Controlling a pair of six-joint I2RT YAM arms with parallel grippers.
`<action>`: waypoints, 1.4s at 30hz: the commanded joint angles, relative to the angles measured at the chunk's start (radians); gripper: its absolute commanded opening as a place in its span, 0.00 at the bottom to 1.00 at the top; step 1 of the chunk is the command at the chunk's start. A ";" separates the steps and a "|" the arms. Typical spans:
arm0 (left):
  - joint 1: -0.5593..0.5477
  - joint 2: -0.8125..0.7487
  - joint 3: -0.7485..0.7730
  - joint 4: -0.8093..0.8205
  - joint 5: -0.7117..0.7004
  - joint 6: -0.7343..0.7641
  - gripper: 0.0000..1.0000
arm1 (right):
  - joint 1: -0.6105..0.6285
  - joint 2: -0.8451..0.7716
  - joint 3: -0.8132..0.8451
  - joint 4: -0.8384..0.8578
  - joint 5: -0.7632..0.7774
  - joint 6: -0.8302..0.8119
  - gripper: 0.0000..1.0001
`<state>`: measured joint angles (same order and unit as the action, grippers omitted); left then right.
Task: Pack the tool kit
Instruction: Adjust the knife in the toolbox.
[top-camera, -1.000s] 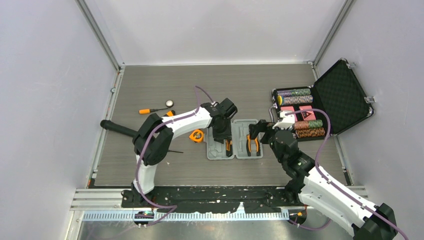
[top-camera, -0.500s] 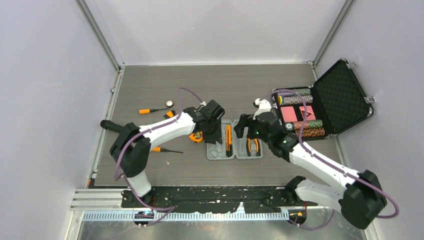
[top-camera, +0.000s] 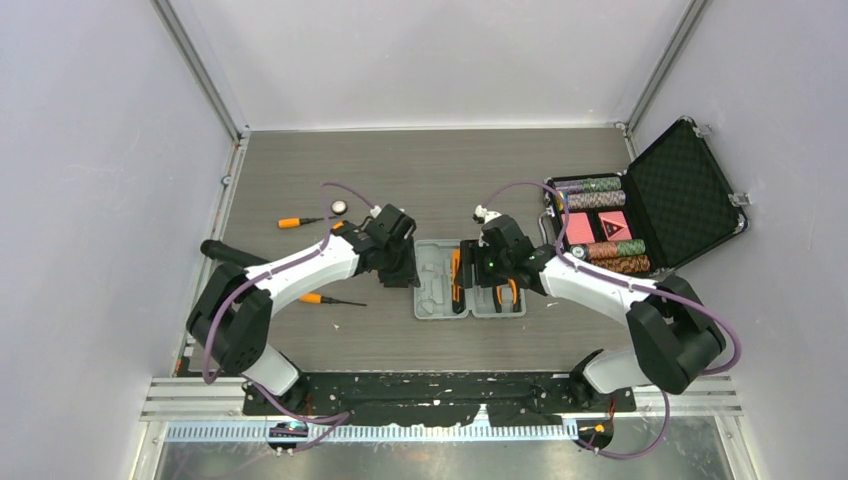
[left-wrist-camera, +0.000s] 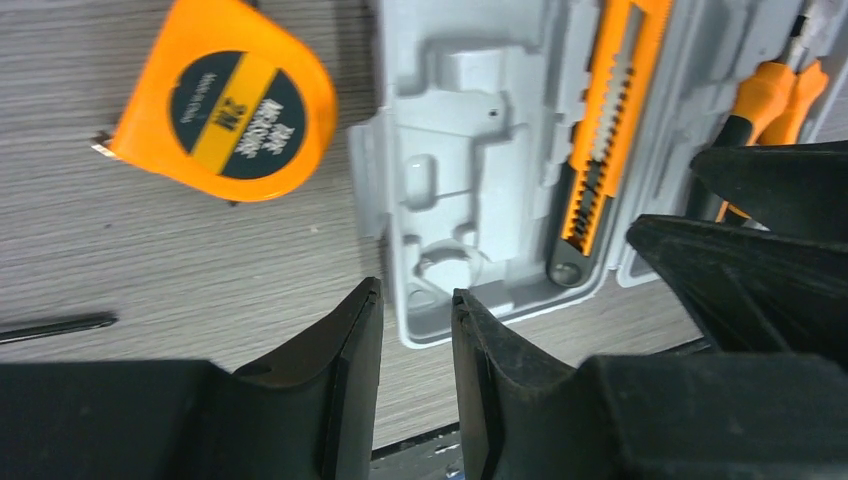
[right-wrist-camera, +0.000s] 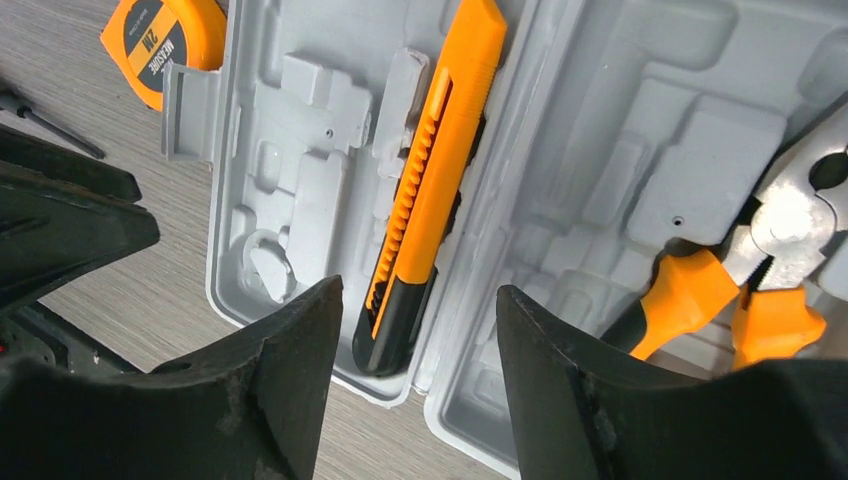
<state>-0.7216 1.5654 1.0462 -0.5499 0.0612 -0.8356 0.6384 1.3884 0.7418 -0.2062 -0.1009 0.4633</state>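
The tool kit's grey case (top-camera: 432, 285) lies open and flat mid-table. An orange utility knife (right-wrist-camera: 430, 190) sits in its left half and orange-handled pliers (right-wrist-camera: 740, 290) in its right half. The orange tape measure (left-wrist-camera: 225, 110) lies on the table just left of the case. My left gripper (left-wrist-camera: 415, 300) hovers at the case's near left corner, its jaws a narrow gap apart with nothing between them. My right gripper (right-wrist-camera: 420, 295) stands open above the knife's black end, not touching it. Two orange-handled screwdrivers (top-camera: 290, 221) (top-camera: 312, 297) lie farther left.
A larger black case with poker chips (top-camera: 640, 215) stands open at the right, close to the right arm. A small round object (top-camera: 340, 207) lies near the far screwdriver. The two grippers (top-camera: 405, 272) (top-camera: 478, 268) sit close together over the grey case.
Both arms swung left. The left gripper left the knife in the case and moved to its left edge. The right gripper came over the knife, its jaws narrowing.
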 joint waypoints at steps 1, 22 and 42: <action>0.042 -0.075 -0.053 0.050 -0.008 0.024 0.32 | -0.003 0.042 0.061 0.008 -0.016 0.019 0.61; 0.105 -0.082 -0.137 0.092 0.031 0.033 0.30 | -0.012 0.148 0.068 -0.009 -0.001 0.010 0.34; 0.131 -0.072 -0.174 0.150 0.108 0.021 0.28 | 0.018 0.154 0.360 -0.261 0.001 -0.060 0.20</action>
<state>-0.5949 1.4834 0.8856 -0.4545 0.1326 -0.8181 0.6315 1.4967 1.0374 -0.3878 -0.0940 0.4156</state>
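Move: The knife lies in the left half of the open toolbox, its middle about 4 cm ahead of the right hand, 2 cm to its left and 4 cm below. The pliers in the other half lie some 10 cm to the right of the knife; the tape measure is outside, roughly 14 cm to the knife's left and 2 cm farther out. From the left hand, the knife is about 10 cm right, 4 cm ahead and 5 cm below. Right fingers dip over the knife, narrowing, then climb about 7 cm and forward; left hand clears 4 cm left. ##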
